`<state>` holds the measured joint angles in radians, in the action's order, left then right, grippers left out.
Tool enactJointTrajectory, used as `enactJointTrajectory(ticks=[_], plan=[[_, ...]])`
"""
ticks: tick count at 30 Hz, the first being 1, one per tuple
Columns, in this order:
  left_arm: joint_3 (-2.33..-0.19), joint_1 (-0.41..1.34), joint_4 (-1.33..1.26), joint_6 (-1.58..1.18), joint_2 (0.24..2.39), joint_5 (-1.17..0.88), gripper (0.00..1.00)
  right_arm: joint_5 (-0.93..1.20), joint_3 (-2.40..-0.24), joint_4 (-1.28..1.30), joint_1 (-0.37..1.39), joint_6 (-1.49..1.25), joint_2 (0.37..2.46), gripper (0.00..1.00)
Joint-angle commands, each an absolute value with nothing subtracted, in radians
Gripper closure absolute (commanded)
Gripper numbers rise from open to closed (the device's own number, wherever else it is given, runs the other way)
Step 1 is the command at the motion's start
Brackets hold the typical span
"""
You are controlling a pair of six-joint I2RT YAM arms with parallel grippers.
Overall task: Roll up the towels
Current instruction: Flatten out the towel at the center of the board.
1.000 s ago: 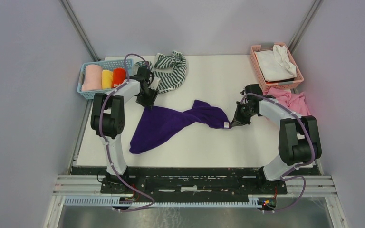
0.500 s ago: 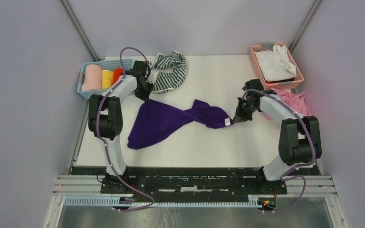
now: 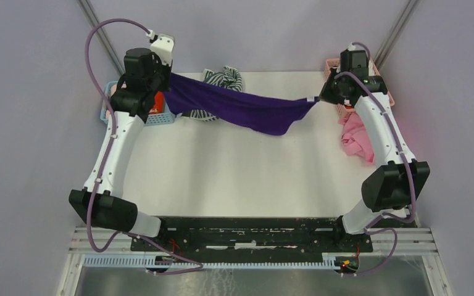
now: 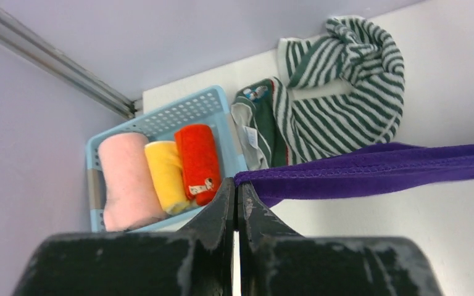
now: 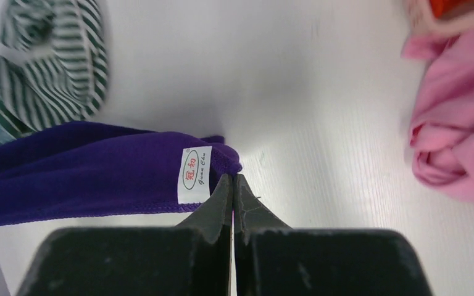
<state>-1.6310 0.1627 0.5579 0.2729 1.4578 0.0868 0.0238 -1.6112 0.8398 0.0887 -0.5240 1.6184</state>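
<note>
The purple towel [image 3: 241, 106] hangs stretched in the air between both arms, sagging in the middle above the table. My left gripper [image 3: 168, 81] is shut on its left corner, and the wrist view shows the hem [image 4: 345, 169] pinched at the fingertips. My right gripper [image 3: 318, 98] is shut on the right corner, next to the white label [image 5: 195, 176]. The green-and-white striped towel [image 3: 225, 80] lies crumpled at the back of the table, partly hidden behind the purple towel; it shows more fully in the left wrist view [image 4: 339, 92].
A blue basket [image 4: 160, 120] at the back left holds pink, yellow and red rolls. A pink basket [image 3: 382, 92] at the back right sits mostly behind the right arm. A pink cloth [image 3: 355, 137] lies crumpled at the table's right edge.
Both arms rose and spread apart. They lifted the purple towel off the table and pulled it taut. The left gripper closed on its corner within the last second.
</note>
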Motion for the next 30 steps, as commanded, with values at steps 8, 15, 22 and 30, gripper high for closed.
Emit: enactJointTrajectory(ticks=[8, 15, 22, 30], plan=[[-1.247, 0.155, 0.285, 0.129, 1.210, 0.169, 0.97, 0.018, -1.625, 0.730, 0.063, -0.559, 1.495, 1.00], [-0.843, 0.156, 0.304, -0.184, 0.956, 0.044, 0.95, -0.033, -1.231, 0.762, 0.063, -0.561, 1.325, 1.00], [-0.581, 0.156, 0.473, -0.601, 0.680, 0.030, 0.84, -0.027, -0.913, 0.772, 0.063, -0.585, 1.292, 0.92], [-0.629, 0.156, 0.651, -0.810, 0.357, 0.184, 0.40, -0.010, -0.915, 0.821, 0.063, -0.551, 1.196, 0.47]])
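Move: Each hand holds a corner of the purple towel up in the air. The near-left spot on the board for the left hand's corner is about 20 cm back and 33 below it; the blue basket stands some 14 cm ahead and 17 left, the striped towel 19 ahead and 8 right. The right hand's labelled corner goes about 15 cm back and 21 down; from that hand, the pink towel lies 3 ahead and 18 right, the pink basket 20 ahead and 17 right. Still pinching the purple towel's corners, both hands lift a little (the right about 7 cm, the left barely), then sweep back and down some 20 cm to draw the towel out over the board, and open late to let go. The left rolls about 45 degrees, its left side dropping, and edges up at the end; the right tips down to point more steeply. ##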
